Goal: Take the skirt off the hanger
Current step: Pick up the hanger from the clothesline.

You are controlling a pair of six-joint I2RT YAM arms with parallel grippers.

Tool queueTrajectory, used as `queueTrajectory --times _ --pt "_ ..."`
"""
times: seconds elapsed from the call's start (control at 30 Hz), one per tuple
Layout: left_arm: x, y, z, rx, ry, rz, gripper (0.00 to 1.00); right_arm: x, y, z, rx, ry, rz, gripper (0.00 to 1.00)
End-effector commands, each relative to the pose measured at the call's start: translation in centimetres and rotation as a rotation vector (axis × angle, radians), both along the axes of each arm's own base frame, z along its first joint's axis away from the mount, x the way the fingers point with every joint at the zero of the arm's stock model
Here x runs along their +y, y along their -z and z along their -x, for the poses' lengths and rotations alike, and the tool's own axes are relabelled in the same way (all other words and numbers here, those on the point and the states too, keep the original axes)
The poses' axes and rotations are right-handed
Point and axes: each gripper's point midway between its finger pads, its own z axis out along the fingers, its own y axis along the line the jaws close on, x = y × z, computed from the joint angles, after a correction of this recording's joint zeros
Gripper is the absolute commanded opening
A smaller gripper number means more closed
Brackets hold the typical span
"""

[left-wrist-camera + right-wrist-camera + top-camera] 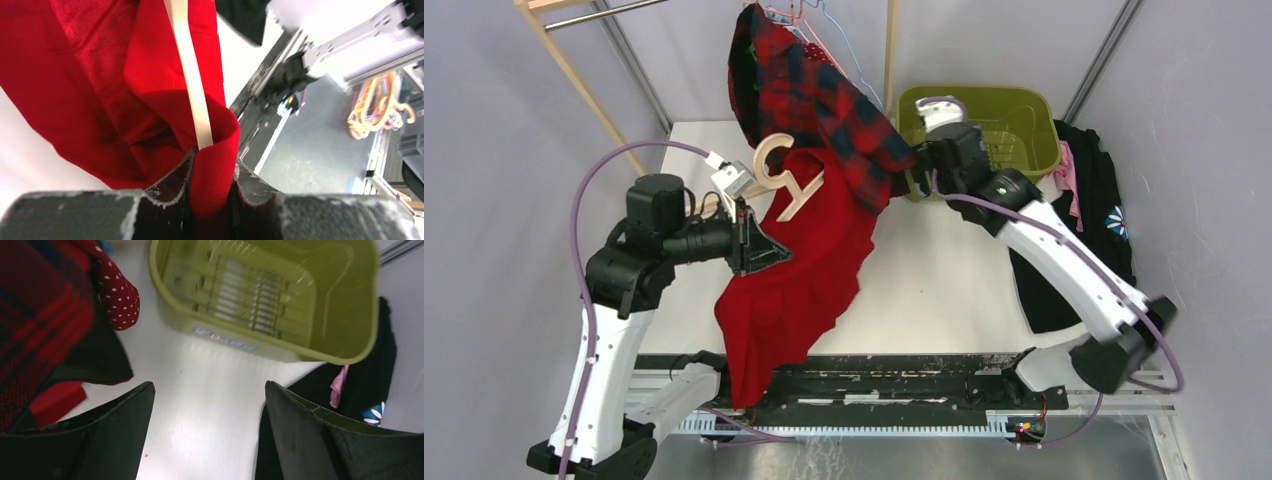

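The red skirt (809,265) hangs from a pale wooden hanger (790,186) over the table's left half, its hem draping past the near edge. My left gripper (762,250) is shut on a fold of the skirt (100,75) at its left side. In the left wrist view the fold fills the gap between the jaws (212,167), and the hanger's pale bar (192,75) runs down into that fold. My right gripper (912,172) stands open beside the plaid garment, right of the skirt, with only bare table between its fingers (209,386).
A red-and-black plaid garment (824,90) hangs from the rail above the skirt, with a red polka-dot piece (117,295) behind it. A green basket (1024,150) stands at the back right. Black clothes (1094,210) lie right of it. A wooden rack post (574,70) rises back left.
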Motion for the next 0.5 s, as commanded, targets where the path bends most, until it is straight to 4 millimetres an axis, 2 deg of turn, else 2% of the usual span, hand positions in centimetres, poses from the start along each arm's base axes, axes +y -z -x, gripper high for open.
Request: queueTrajectory --times 0.0,0.07,0.2,0.47 --pt "-2.7 -12.1 1.9 -0.365 0.234 0.248 0.03 -2.2 -8.5 0.9 -0.283 0.078 -0.156 0.87" --pt "-3.4 -14.4 2.1 -0.393 0.284 0.294 0.03 -2.4 -9.9 1.1 -0.306 0.079 -0.17 0.87" --pt "-4.1 -17.8 2.4 -0.459 0.359 0.37 0.03 -2.2 -10.8 1.3 -0.293 0.067 -0.185 0.87" --pt "-4.8 -20.1 4.0 -0.479 0.473 0.462 0.03 -4.0 -12.1 1.9 -0.363 0.111 -0.156 0.88"
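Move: The wooden hanger is still gripped through the red skirt in my left hand. Its neck stands about 10 cm ahead, 2 cm right and slightly higher, and the plaid cloth's middle is some 19 cm ahead and 6 cm right. From my open right hand that plaid middle lies roughly 15 cm left and 8 cm ahead, while the green basket is about 12 cm ahead, 12 cm right and 20 cm below. I keep my grip and hoist the hanger and red skirt with my left hand, about 14 cm up and nearly 5 cm to the right, its right-pointing fingers swinging upward and a little clockwise. Alongside, my right hand rises some 10 cm beside the plaid cloth, drifting slightly right and tipping its wide-open fingers up, then stays there. ##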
